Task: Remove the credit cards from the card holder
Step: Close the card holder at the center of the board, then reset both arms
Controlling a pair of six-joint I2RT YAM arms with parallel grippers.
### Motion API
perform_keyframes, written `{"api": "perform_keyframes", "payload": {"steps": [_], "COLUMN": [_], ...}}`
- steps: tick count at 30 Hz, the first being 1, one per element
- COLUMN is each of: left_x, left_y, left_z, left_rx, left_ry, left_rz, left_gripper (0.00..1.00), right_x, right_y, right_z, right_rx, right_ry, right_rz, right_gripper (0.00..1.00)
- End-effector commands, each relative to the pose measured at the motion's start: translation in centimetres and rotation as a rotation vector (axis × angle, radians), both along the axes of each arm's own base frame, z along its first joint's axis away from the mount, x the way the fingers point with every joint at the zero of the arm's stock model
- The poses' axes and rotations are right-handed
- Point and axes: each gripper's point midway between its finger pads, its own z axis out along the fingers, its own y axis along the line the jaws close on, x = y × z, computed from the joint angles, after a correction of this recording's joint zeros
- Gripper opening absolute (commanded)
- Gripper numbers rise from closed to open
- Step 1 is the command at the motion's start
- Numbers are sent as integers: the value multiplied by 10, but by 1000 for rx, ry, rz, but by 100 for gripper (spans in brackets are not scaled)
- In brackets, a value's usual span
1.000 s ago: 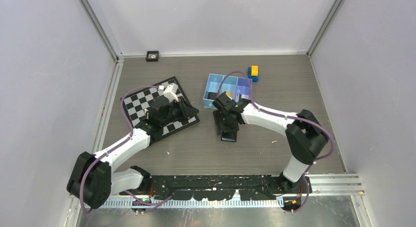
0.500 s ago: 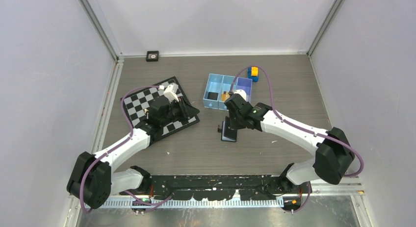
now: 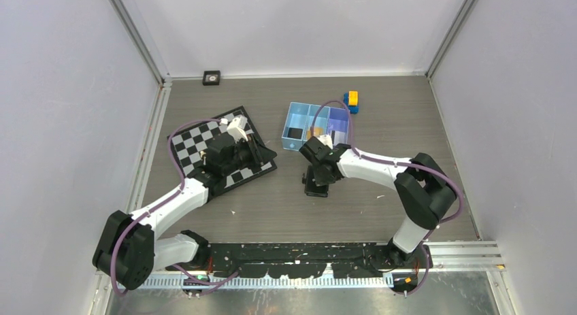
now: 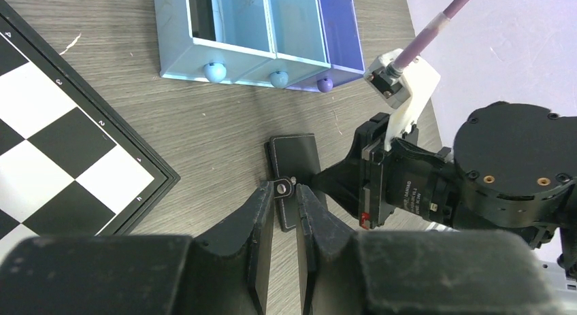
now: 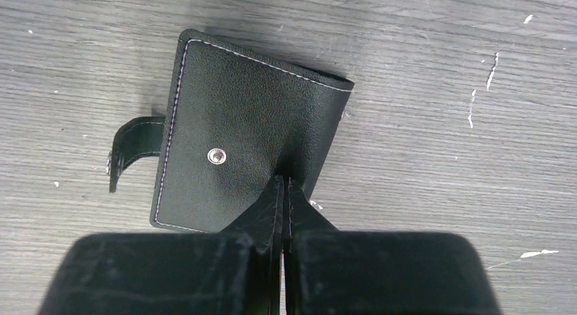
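Note:
The black card holder (image 3: 316, 187) lies folded shut on the wood table, its snap tab (image 5: 129, 146) hanging loose at one side. My right gripper (image 5: 284, 181) is shut, and its joined tips press on the holder's top cover (image 5: 238, 124) near one edge. My left gripper (image 3: 263, 152) hovers over the chessboard's corner, apart from the holder. Its jaws stand slightly open with nothing between them (image 4: 286, 192). The left wrist view shows the holder (image 4: 296, 155) beyond those tips. No credit cards show at the holder.
A light-blue three-compartment tray (image 3: 287, 128) stands behind the holder, with a dark item and a small orange item inside. Yellow-and-blue blocks (image 3: 352, 101) sit beside it. A chessboard (image 3: 197, 141) lies at the left, and a small black square (image 3: 211, 77) by the back wall.
The right gripper has closed. Its arm swung out to the right and came back, the tips staying at the holder. The left arm has not moved.

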Motion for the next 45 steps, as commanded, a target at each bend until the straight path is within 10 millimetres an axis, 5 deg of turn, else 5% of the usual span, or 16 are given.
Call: {"api": "perform_keyframes", "payload": {"steps": [1,6,12,14,15,17,18,23,36,45], "left_x": [7,10,17,19,19,22,23,29,55,54], "left_y": [-4,0,15,20,23,33,41,72,139,175], "left_z": [22,18,19,19,18,18,18,27,-10,-22], "left_rx": [-25,19,136,168,183,224,255,388,705,811], "left_ry": [-71,-98,-197,-229,-241,-257,-266,-393,-421,-402], "left_rz": [-8,0,22,34,41,81,108,212,413,497], "left_gripper": [20,24,43,52,64,98,99,100,100,99], "right_x": [19,43,66,72,75,81,85,96,124,123], "right_y": [2,-41,-107,-120,-124,-135,-140,-174,-231,-254], "right_z": [39,88,117,126,131,139,143,139,74,69], "right_rx": [83,108,116,107,106,84,65,-82,4,-43], "right_ry": [-124,-295,-508,-595,-638,-719,-769,-937,-847,-910], "right_rz": [-30,-158,-352,-381,-386,-411,-417,-446,-462,-524], "right_gripper": [1,0,3,14,22,57,65,86,87,81]}}
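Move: The right hand's shut fingertips are down on the closed card holder, whose middle lies about 1 cm ahead, 2 cm left and 1 cm below. The compartment tray stands roughly 17 cm ahead and 2 cm left, the toy car some 26 cm ahead and 9 cm right. From the left hand, the chessboard's middle is about 6 cm ahead, 17 cm left and 15 cm down; the card holder is some 4 cm back, 14 cm right and equally low. The right fingertips lift off the card holder, rising about 11 cm while swinging right and forward, then sink over bare table, some 25 cm to the right; the wrist tips up and turns clockwise as the fingers open wide. Shortly after, the left hand draws about 16 cm left over the chessboard, rolling level, and opens wide too. ##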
